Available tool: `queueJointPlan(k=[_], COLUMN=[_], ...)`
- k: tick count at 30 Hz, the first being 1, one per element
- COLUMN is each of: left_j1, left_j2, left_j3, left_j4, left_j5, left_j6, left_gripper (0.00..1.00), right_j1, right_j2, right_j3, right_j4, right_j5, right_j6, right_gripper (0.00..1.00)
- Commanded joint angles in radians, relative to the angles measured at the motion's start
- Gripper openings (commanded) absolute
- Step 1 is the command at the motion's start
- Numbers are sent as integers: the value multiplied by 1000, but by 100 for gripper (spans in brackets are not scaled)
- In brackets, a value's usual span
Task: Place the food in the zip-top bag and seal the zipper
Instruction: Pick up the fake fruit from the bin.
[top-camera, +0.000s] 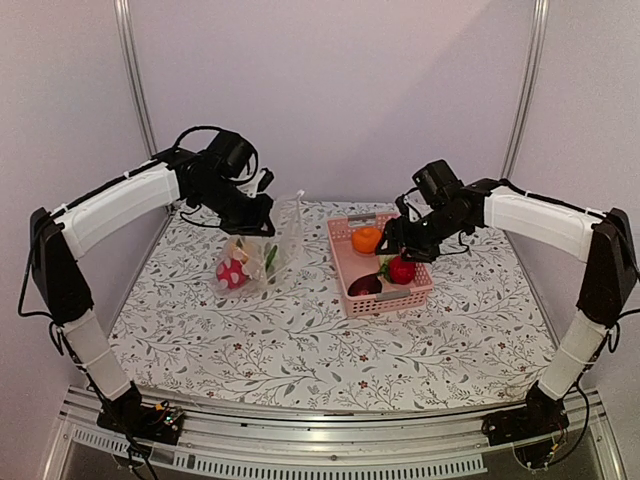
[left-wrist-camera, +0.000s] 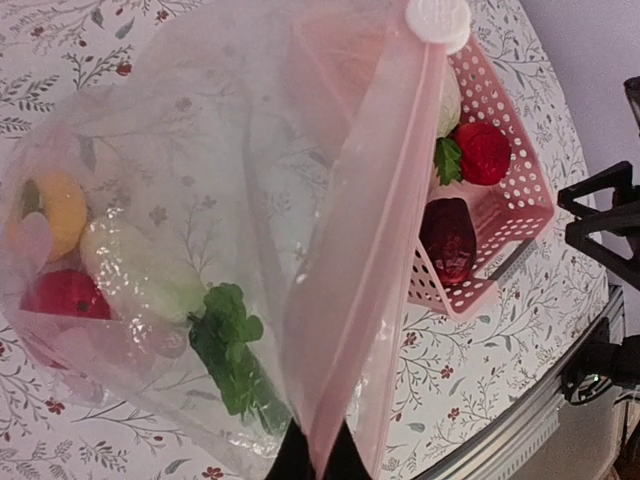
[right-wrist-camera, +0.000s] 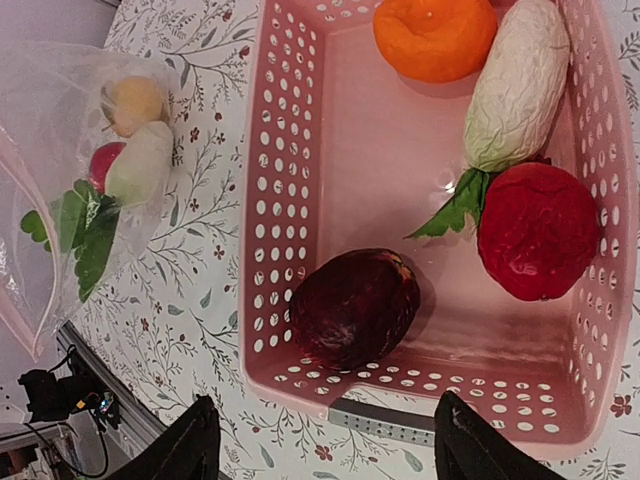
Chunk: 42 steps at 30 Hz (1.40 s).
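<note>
The clear zip-top bag (top-camera: 285, 232) hangs at the table's middle left with its pinkish zipper (left-wrist-camera: 385, 220) edge raised. My left gripper (left-wrist-camera: 320, 455) is shut on that edge. Inside the bag lie a yellow fruit (left-wrist-camera: 55, 210), a cream-white vegetable (left-wrist-camera: 140, 270), a red piece (left-wrist-camera: 65, 295) and green leaves (left-wrist-camera: 230, 350). My right gripper (right-wrist-camera: 325, 450) stands open above the near end of the pink basket (right-wrist-camera: 270, 200), holding nothing. The basket holds an orange (right-wrist-camera: 435, 35), a cream-white cabbage (right-wrist-camera: 518, 85), a red fruit with green leaves (right-wrist-camera: 537, 230) and a dark purple piece (right-wrist-camera: 355, 305).
The pink basket (top-camera: 340, 262) sits right of the bag on the floral tablecloth (top-camera: 300, 350). A white slider (left-wrist-camera: 437, 18) sits at the far end of the zipper strip. The table's metal front rail (top-camera: 330, 420) runs along the near edge.
</note>
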<state>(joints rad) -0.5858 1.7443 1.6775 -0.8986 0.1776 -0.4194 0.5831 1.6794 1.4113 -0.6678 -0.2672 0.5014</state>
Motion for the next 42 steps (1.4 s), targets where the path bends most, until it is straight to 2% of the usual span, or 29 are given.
queueJointPlan(k=[1,9,16,25,36,39,42], left_j1=[5,4,5,4,6,6,6], left_j2=[-41,-54,-51,-40,-32,-27,-21], left_j3=[-34,-54,-53,-55,-49,-46,-38], left_j4=[15,13,14,14,13,13,6], left_j5=[26,12,13,19,26,26,31], left_j6=[13,14,17,25,36,38,39], left_gripper=[0,0,0,0,0,0,0], right_j1=[10,12,12,12,20,20,20], right_j2=[108,303,407,462,530,531,530], right_j3=[75,230,295,298,318,307,297], right_j4=[-33,-125,-156,-176,-158,-134,-112], right_j5=[-54,-92,-108,-103,-181,-197,-194], right_j6=[-4,-26,-15,-24,-20,-9,1], right_gripper=[73,75,75,75,79,78,70])
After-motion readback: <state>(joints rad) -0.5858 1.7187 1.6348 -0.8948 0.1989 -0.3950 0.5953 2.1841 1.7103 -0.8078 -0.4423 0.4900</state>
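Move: Below the right hand, near the bin's near edge, lies the dark red fruit: about 6 cm left, 1 cm ahead and 14 cm down. The bright red fruit is some 6 cm ahead and 2 cm right, the orange fruit 13 cm ahead and 6 cm left, and the white vegetable 11 cm ahead and 1 cm left, all about 13 cm down. From the left hand the dark fruit is roughly 19 cm right, level ahead, 18 cm down. Sinking about 12 cm into the bin, the right hand also works some 5 cm left to the dark red fruit, with a small swing forward early on that it mostly takes back. The wrist tips about 20 degrees so the fingers point more steeply down, and they stay wide open, ending on either side of the dark fruit, not yet closed on it. ##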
